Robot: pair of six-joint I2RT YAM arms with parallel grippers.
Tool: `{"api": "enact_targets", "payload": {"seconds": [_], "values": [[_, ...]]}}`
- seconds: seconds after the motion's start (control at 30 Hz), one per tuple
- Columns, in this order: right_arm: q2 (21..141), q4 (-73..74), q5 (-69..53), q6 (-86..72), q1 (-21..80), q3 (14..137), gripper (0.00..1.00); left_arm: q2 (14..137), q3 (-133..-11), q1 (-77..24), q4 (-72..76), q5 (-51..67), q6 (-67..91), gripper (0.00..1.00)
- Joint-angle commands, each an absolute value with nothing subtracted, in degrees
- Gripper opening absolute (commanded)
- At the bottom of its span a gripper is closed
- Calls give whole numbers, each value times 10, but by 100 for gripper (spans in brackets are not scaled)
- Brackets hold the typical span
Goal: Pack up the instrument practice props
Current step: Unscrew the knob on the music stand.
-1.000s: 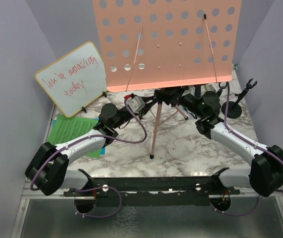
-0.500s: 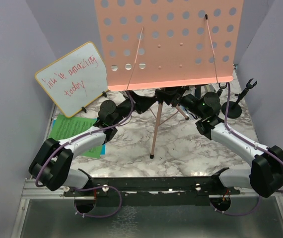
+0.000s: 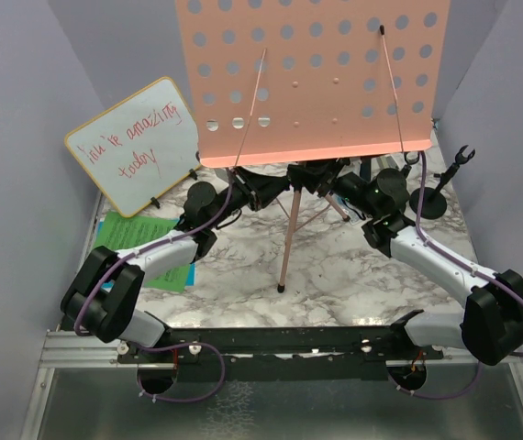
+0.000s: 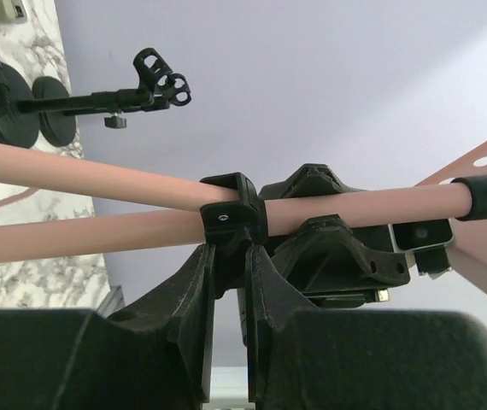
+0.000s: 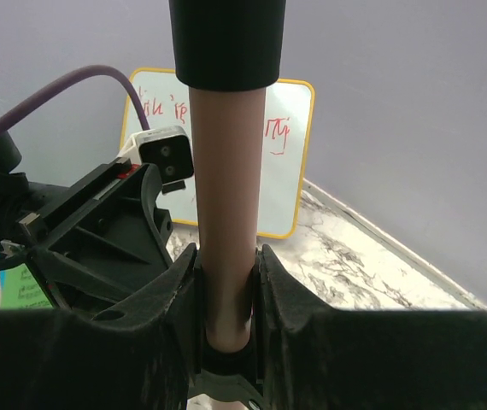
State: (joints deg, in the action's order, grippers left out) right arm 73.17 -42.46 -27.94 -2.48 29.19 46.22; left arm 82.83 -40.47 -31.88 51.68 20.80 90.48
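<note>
The pink tripod music holder [image 3: 307, 82] stands at the back middle, its perforated tray tilted toward the camera. My left gripper [image 3: 269, 188] [image 4: 226, 252] is shut on the black sliding collar [image 4: 231, 218] of the holder's pink pole. My right gripper [image 3: 346, 190] [image 5: 226, 256] is shut on the pink pole [image 5: 226, 188] from the other side. A green music sheet [image 3: 138, 240] lies at the left under my left arm, with a blue edge [image 3: 177, 278] beneath it. A black round-based mic holder [image 3: 429, 200] stands at the right; two of them [image 4: 98, 101] show in the left wrist view.
The yellow-framed whiteboard [image 3: 133, 147] with red writing leans at the back left. Purple walls close in both sides and the back. One pink tripod leg [image 3: 285, 247] reaches down to the marble tabletop [image 3: 335, 266].
My left gripper has stayed at the stand's hub, and its wrist has turned. The tray has barely moved. The right arm has barely moved.
</note>
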Motion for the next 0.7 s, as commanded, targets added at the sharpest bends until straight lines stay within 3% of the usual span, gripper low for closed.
{"api": "enact_targets", "payload": {"seconds": [0.0,0.17,0.4,0.5,0.67], "values": [[743,-322,-336,-4,304,456,1,839,-418,-316,459,174,951,1],[740,-322,-333,-4,304,455,1,811,-432,-301,415,179,806,28],[739,-312,-339,17,304,456,1,784,-414,-258,407,228,597,49],[742,-307,-343,20,304,459,1,782,-410,-250,406,269,506,56],[744,-306,-349,24,304,458,1,762,-404,-249,406,299,322,59]]}}
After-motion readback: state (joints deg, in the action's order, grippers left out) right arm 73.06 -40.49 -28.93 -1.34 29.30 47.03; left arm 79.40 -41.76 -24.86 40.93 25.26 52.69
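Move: The knob on the music stand's collar is at 0.0 cm, already pinched between the left hand's pads. The pole, where the right gripper holds it, is roughly 1 cm ahead, 3 cm to the right and 4 cm above the left hand; the green music sheet lies some 33 cm to its left, 6 cm back and 28 cm below. From the right hand the knob is about 1 cm back, 3 cm left and 4 cm lower. The knob is let go: the left fingers open from their near-shut pinch and come off it, the hand backing away about 6 cm, left and forward at first, then sinking too. As it leaves, it rolls some 35 degrees clockwise, looking along its fingers, undoing part of its last turn. The right hand keeps its grip on the pole. ##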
